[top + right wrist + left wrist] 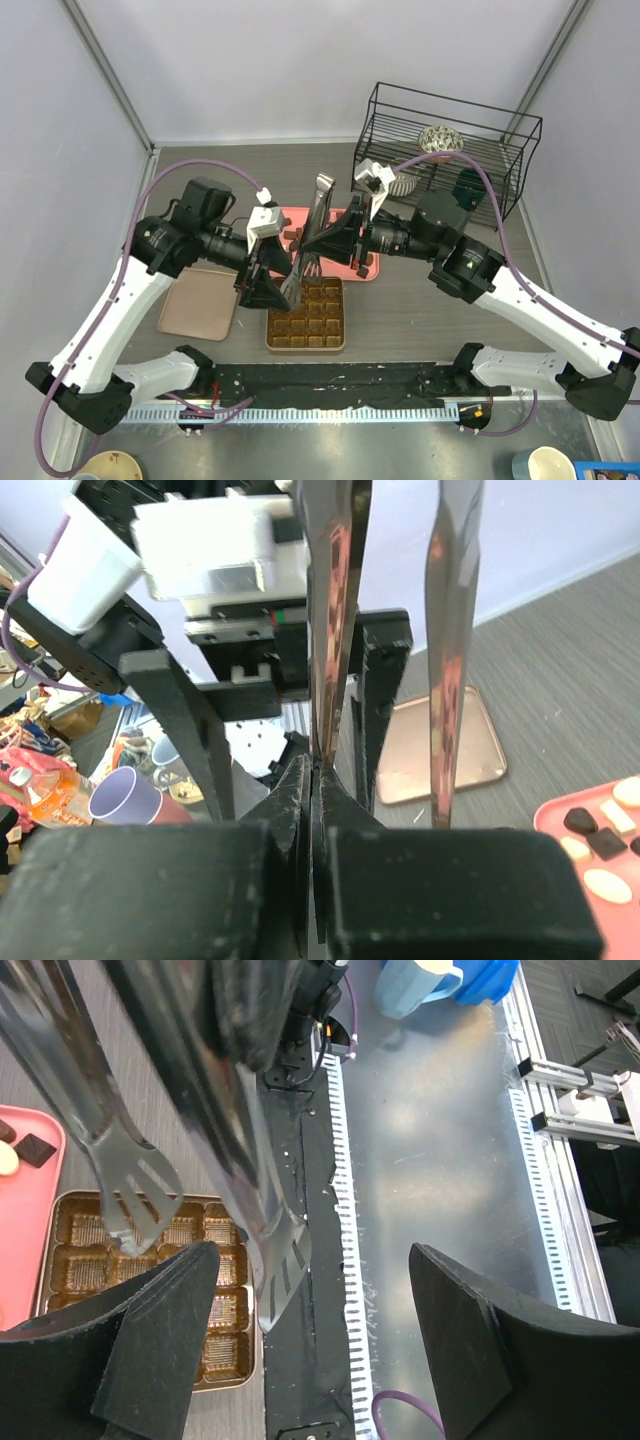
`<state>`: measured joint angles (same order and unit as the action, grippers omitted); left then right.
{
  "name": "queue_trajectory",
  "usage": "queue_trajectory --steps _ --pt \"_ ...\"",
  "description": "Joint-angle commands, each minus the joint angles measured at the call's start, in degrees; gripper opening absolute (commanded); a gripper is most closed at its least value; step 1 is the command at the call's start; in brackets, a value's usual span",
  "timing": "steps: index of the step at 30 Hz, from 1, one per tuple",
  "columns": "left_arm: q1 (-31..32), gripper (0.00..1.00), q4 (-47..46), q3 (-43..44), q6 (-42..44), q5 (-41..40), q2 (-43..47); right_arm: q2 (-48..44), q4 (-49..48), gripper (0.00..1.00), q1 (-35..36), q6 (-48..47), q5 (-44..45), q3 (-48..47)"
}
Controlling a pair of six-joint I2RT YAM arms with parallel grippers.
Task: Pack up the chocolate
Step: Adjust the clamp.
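The chocolate (292,237) lies on a pink tray (297,215) behind the gold-brown gridded box (306,318); dark and cream pieces also show in the right wrist view (590,828) and the left wrist view (36,1147). My right gripper (338,240) is shut on one arm of metal tongs (318,215), pinched between its fingers (300,790); the tongs' other arm (450,650) stands free. The tongs' slotted tips (140,1195) hang over the box (215,1305). My left gripper (310,1360) is open, with a tong blade (275,1265) ahead between its fingers, untouched.
A flat rose-brown tray (198,302) lies left of the box. A black wire rack (450,150) with a bowl and cups stands at the back right. A black strip and toothed rail (320,395) run along the near edge.
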<state>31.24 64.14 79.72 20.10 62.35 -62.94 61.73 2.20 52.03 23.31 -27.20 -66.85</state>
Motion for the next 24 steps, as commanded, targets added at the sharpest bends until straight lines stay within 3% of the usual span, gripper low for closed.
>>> queue_trajectory --steps 1,5,15,18,24 --pt "-0.4 0.79 1.4 1.7 0.9 4.3 -1.2 -2.0 -8.0 0.01 0.3 -0.7 -1.1 -0.4" --pt "-0.4 0.67 4.5 2.5 2.6 4.9 -2.6 -1.4 -11.3 0.01 0.2 -1.1 -1.4 0.0" --pt "-0.3 0.11 11.4 5.2 7.9 6.6 -6.6 -1.3 -13.3 0.01 0.3 -1.2 -1.2 2.5" --pt "-0.5 0.04 13.9 6.1 10.5 6.6 -8.1 -1.8 -11.5 0.05 0.4 -1.5 -0.3 3.2" --pt "-0.9 0.02 13.3 5.9 9.1 4.3 -9.1 -3.6 -2.6 0.44 0.3 -2.9 2.6 3.0"
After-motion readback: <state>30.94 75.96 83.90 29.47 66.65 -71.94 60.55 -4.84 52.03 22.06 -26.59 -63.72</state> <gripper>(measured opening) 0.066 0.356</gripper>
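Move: The clamp hangs hinge-up from the right hand's shut fingers. The lower part of its near arm lies between the left hand's open fingers, about 1 cm ahead, 2 cm right and 1 cm above their midpoint, or some 4 cm back, 2 cm left and 6 cm below the right hand. From the left hand, the brown mould is roughly 6 cm ahead, 2 cm right and 23 cm below; the pink tray, as low, is 22 cm ahead and 6 cm right. The left fingers close on the lower part of the clamp's near arm and pinch it, nearly shut, while that hand sinks about 1.5 cm and rolls slightly. The right hand, pinching the clamp at first, lifts some 2.5 cm with a slight tilt, then sinks back nearly 2 cm as its fingers part to about a third open, letting go. ##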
